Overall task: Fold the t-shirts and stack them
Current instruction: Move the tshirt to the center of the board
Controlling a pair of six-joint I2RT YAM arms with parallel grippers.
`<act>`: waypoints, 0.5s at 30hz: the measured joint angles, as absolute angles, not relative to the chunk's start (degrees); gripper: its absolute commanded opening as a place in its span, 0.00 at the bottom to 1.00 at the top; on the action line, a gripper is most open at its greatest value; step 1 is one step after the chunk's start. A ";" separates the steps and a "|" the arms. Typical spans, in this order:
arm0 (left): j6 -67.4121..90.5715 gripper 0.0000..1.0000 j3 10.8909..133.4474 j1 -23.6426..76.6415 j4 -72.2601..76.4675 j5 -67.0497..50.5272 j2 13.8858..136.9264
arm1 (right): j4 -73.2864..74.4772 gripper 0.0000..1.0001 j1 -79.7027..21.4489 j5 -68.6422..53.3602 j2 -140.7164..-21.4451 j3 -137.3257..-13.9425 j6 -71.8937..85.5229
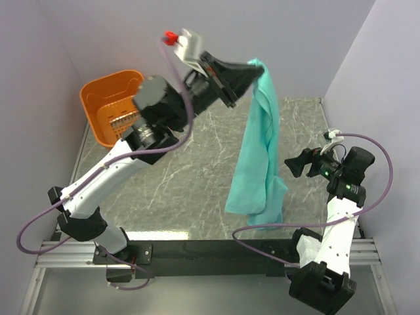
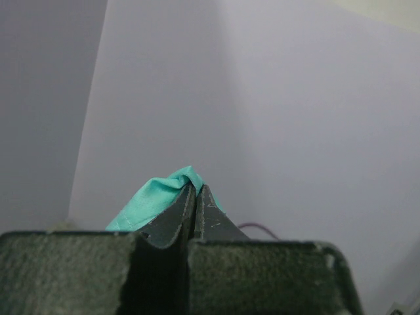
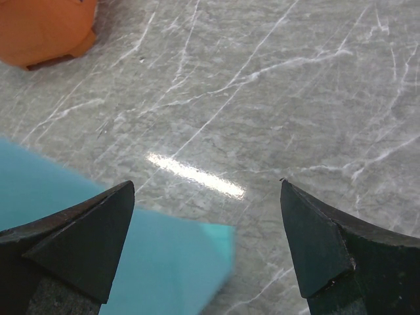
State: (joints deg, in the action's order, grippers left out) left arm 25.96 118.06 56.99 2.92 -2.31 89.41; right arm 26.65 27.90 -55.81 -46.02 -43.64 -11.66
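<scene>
A teal-green t-shirt (image 1: 260,151) hangs in a long bunch from my left gripper (image 1: 241,82), which is raised high over the back of the table and shut on its top end. In the left wrist view a fold of the t-shirt (image 2: 157,195) is pinched between the closed fingertips (image 2: 195,189). The lower hem hangs near the table's front edge. My right gripper (image 1: 294,165) is open, just right of the hanging cloth and apart from it. Seen from the right wrist, the t-shirt's (image 3: 170,262) blurred bottom corner lies between the spread fingers (image 3: 92,230).
An orange plastic basket (image 1: 108,105) stands at the table's back left corner; its foot shows in the right wrist view as the basket (image 3: 46,29). The grey marble table (image 1: 190,170) is walled at the back and both sides.
</scene>
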 measured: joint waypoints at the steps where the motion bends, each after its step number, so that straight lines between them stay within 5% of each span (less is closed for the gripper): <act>1: 25.54 0.00 115.74 56.99 3.09 -1.78 89.14 | 26.68 0.98 27.90 -55.51 -46.02 -43.64 -11.70; 15: 20.43 0.00 88.01 54.33 3.05 7.97 86.32 | 26.72 0.98 28.05 -54.35 -46.04 -43.64 -12.53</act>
State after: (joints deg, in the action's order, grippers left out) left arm 20.43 88.01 54.33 3.05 7.97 86.32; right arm 26.72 28.05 -54.35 -46.04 -43.64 -12.53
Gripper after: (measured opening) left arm 0.015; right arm 0.978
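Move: The left hand, already holding the t-shirt, is high up: the center of the board lies about 18 cm ahead of it, 9 cm to its left and some 60 cm below. The right gripper is roughly 20 cm to the left hand's right, 5 cm farther out and 40 cm lower; the emptied orange bin is about 30 cm ahead, 43 cm left and 52 cm below. From the right hand, the center of the board lies some 14 cm ahead, 28 cm left and 20 cm below. With its fingers staying shut on the top of the hanging t-shirt, the left hand comes down fast by about 22 cm while reaching some 8 cm forward, lowering the cloth towards the board. On the way the wrist turns some 30 degrees, so that the fingers go from pointing up and out to nearly level and swing counter-clockwise towards forward. ##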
